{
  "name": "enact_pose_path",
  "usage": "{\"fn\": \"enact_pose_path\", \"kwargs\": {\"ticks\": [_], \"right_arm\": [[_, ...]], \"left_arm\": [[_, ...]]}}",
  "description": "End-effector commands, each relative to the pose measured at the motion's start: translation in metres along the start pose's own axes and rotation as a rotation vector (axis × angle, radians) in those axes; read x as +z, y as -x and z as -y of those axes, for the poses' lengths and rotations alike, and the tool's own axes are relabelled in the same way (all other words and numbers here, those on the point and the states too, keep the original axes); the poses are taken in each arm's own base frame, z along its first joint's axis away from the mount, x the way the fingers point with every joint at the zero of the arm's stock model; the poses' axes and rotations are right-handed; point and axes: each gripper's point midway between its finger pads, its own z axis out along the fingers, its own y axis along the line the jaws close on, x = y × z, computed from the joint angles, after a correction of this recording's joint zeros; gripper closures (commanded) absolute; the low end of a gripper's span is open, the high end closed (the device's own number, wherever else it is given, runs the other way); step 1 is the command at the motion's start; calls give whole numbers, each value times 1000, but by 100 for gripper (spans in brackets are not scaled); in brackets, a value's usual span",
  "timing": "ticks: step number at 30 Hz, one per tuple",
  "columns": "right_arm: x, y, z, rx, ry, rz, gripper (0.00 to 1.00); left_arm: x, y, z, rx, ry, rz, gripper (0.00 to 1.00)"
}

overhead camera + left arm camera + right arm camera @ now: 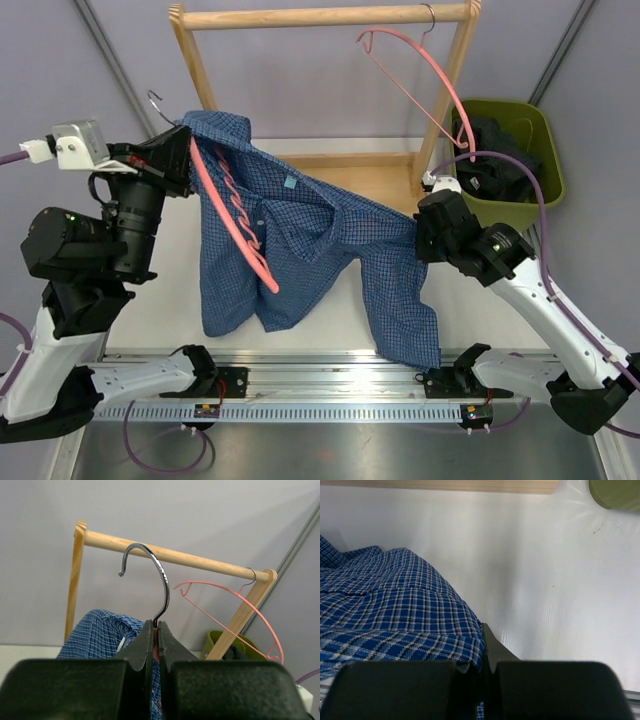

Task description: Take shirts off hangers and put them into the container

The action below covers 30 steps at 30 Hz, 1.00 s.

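The blue checked shirt (300, 235) is stretched above the table between both arms, one shoulder still on a salmon-pink hanger (232, 215). My left gripper (190, 152) is shut on that hanger's neck (156, 647), just under its metal hook (159, 580), which is off the rail. My right gripper (420, 232) is shut on the shirt's right edge (400, 615); cloth covers one finger in the right wrist view. A second pink hanger (410, 72) hangs bare on the rail. The black shirt (500, 150) lies inside the olive-green container (545, 165) at the right.
The light wooden rack (320, 16) stands at the back, its right leg (445, 100) next to the container. Its base board (445, 485) lies ahead of my right gripper. The shirt's lower hem (410, 330) drapes toward the table's front rail (330, 375).
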Motion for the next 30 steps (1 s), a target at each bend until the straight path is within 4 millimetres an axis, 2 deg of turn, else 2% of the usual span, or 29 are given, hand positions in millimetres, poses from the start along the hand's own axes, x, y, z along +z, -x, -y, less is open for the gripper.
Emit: {"fn": "enact_pose_path", "kwargs": {"ticks": [1, 3, 4, 6, 7, 9, 12, 14, 15, 17, 18, 19, 22, 25, 26, 27, 28, 29, 30], "right_arm": [[16, -12, 16, -31, -93, -43, 100], [23, -7, 2, -29, -47, -42, 100], [25, -4, -1, -27, -37, -40, 100], [28, 5, -9, -29, -16, -23, 100], [28, 10, -11, -27, -6, -10, 100], [30, 15, -16, -33, 7, -1, 100], [31, 24, -20, -31, 16, 20, 100], [32, 27, -22, -33, 20, 29, 100], [32, 28, -22, -34, 20, 31, 100], [33, 30, -23, -34, 23, 35, 100], [34, 30, -24, -38, 22, 32, 100], [35, 29, -24, -39, 20, 30, 100], [38, 28, -25, -44, 21, 19, 100], [40, 27, -26, -52, 18, 9, 100], [39, 27, -26, -51, 25, 11, 100], [36, 28, -26, -52, 28, 13, 88], [31, 31, -27, -55, 40, 23, 61], [21, 35, -28, -52, 70, 49, 39], [14, 39, -29, -66, 94, 74, 15]], "left_arm": [[7, 17, 6, -167, 16, 42, 100], [13, -5, 27, -240, -32, -35, 100], [17, -33, 37, -225, -43, -123, 100], [16, -53, 61, -312, -114, -212, 100], [16, -74, 68, -311, -122, -281, 100], [8, -96, 84, -392, -168, -370, 100], [-8, -125, 98, -481, -205, -497, 100], [-18, -136, 102, -545, -203, -560, 100], [-24, -151, 104, -554, -205, -609, 100], [-33, -160, 106, -624, -192, -656, 100], [-40, -158, 108, -653, -216, -665, 100], [-43, -167, 109, -672, -220, -681, 100], [-52, -171, 118, -787, -258, -701, 100], [-54, -164, 125, -857, -307, -677, 100], [-52, -162, 123, -817, -313, -655, 100], [-45, -159, 119, -783, -298, -622, 100], [-42, -172, 116, -721, -264, -648, 100], [-36, -165, 114, -652, -274, -619, 100], [-31, -169, 113, -604, -261, -615, 100]]}}
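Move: Below both hands is the bare table patch where the shirt is to go: about 19 cm right, 5 cm ahead and 58 cm below the left hand, which grips the hanger neck, and some 21 cm left, 3 cm ahead and 25 cm below the right hand, which pinches a sleeve. The rack's wooden tray is roughly 34 cm ahead, 20 cm left and 24 cm below the right hand; the container is about 33 cm ahead, 24 cm right and 18 cm below. Swinging down and to the right by some 18 and 16 cm, over the table, the left hand keeps its pinch on the hanger neck while its fingers tip down about 40 degrees and turn clockwise. The right hand holds the sleeve, easing a few centimetres forward, left and down, then opens wide at the very end to let the sleeve go. ##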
